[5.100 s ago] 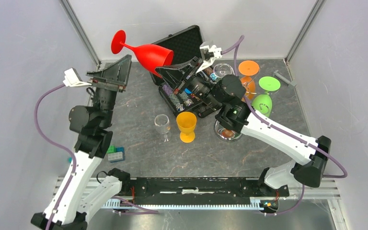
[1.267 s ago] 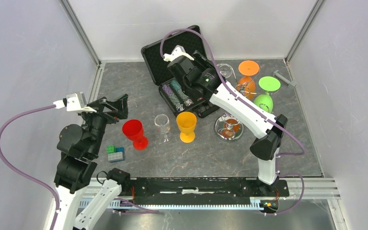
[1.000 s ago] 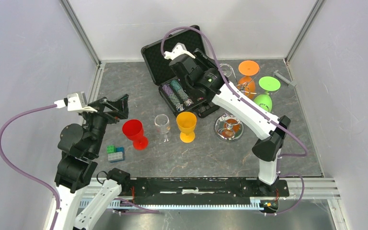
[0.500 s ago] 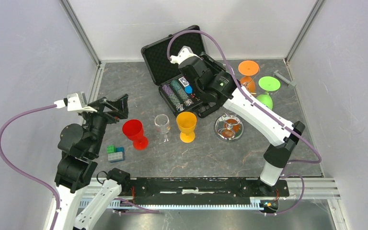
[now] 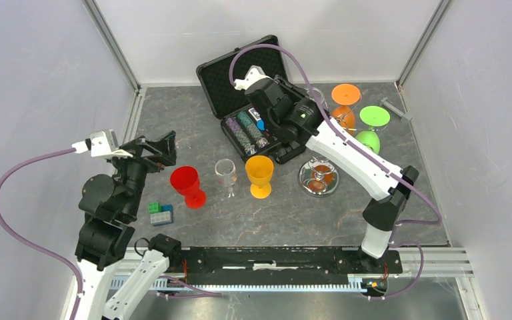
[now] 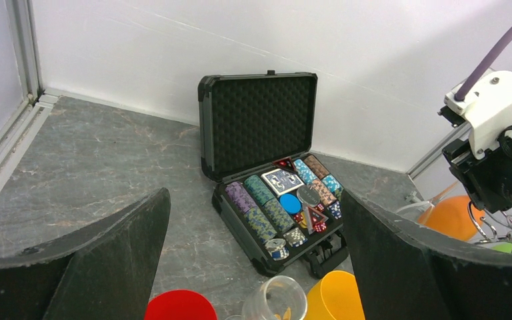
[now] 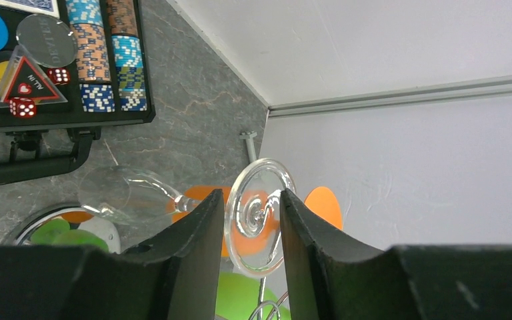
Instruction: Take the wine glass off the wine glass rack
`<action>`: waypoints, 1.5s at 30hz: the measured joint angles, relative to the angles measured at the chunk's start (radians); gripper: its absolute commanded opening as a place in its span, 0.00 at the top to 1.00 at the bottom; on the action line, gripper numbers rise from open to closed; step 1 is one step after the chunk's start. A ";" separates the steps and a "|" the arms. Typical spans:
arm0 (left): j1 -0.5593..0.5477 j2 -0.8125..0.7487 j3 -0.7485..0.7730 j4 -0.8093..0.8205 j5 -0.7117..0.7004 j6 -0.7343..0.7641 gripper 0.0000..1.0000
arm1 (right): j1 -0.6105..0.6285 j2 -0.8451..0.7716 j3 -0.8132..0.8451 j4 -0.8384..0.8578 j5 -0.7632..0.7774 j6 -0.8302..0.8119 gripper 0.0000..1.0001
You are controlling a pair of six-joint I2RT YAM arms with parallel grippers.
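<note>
A clear wine glass [image 7: 260, 217] hangs tipped on the chrome wine glass rack [image 5: 318, 179], its bowl [image 7: 123, 193] to the left and its round foot towards the wall. My right gripper [image 7: 252, 200] is partly open, one finger on each side of that foot and very close to it. In the top view my right arm covers most of this glass. An orange glass [image 5: 345, 95] and a green glass [image 5: 375, 117] also hang on the rack. My left gripper [image 6: 253, 200] stands wide open and holds nothing, above the table at the left.
An open black chip case [image 5: 253, 113] lies just left of the rack. A red glass [image 5: 187, 183], a small clear glass [image 5: 225, 173] and a yellow glass [image 5: 260, 173] stand upright mid-table. Small toy blocks [image 5: 160, 213] lie near the left arm. Walls enclose the table.
My right arm has swung right from over the chip case to the rack, and its jaws have partly opened round the clear glass's foot. The left arm has moved lower and a little aside.
</note>
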 measured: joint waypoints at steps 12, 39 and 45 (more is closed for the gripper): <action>0.000 0.000 0.000 0.000 -0.006 0.000 0.00 | -0.011 0.060 0.022 0.033 0.091 -0.008 0.58; 0.000 -0.001 -0.011 0.001 -0.029 0.001 0.00 | -0.014 0.105 0.024 0.082 0.195 -0.033 1.00; 0.000 -0.001 -0.011 0.001 -0.029 0.001 0.00 | -0.014 0.084 0.013 0.132 0.193 -0.043 1.00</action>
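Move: The clear wine glass hangs upside down on the rack, the middle of its foot about 3 cm ahead of the right hand, 1 cm right and level. From that hand the orange glass's foot is roughly 6 cm ahead and 10 cm right; the green glass's foot is level with it ahead, some 18 cm right. The chip case lies about 12 cm ahead, 12 left and 28 below. From the left hand, the clear foot is around 18 cm ahead and 40 cm right. Ease the right gripper about 2 cm forward onto the rim of the clear glass's foot, dipping nearly 2 cm and swinging the fingers some 10 degrees clockwise. Close the half-open fingers until they pinch the foot from above and below, lifting about 2 cm while they shut and tipping the fingertips slightly up. ##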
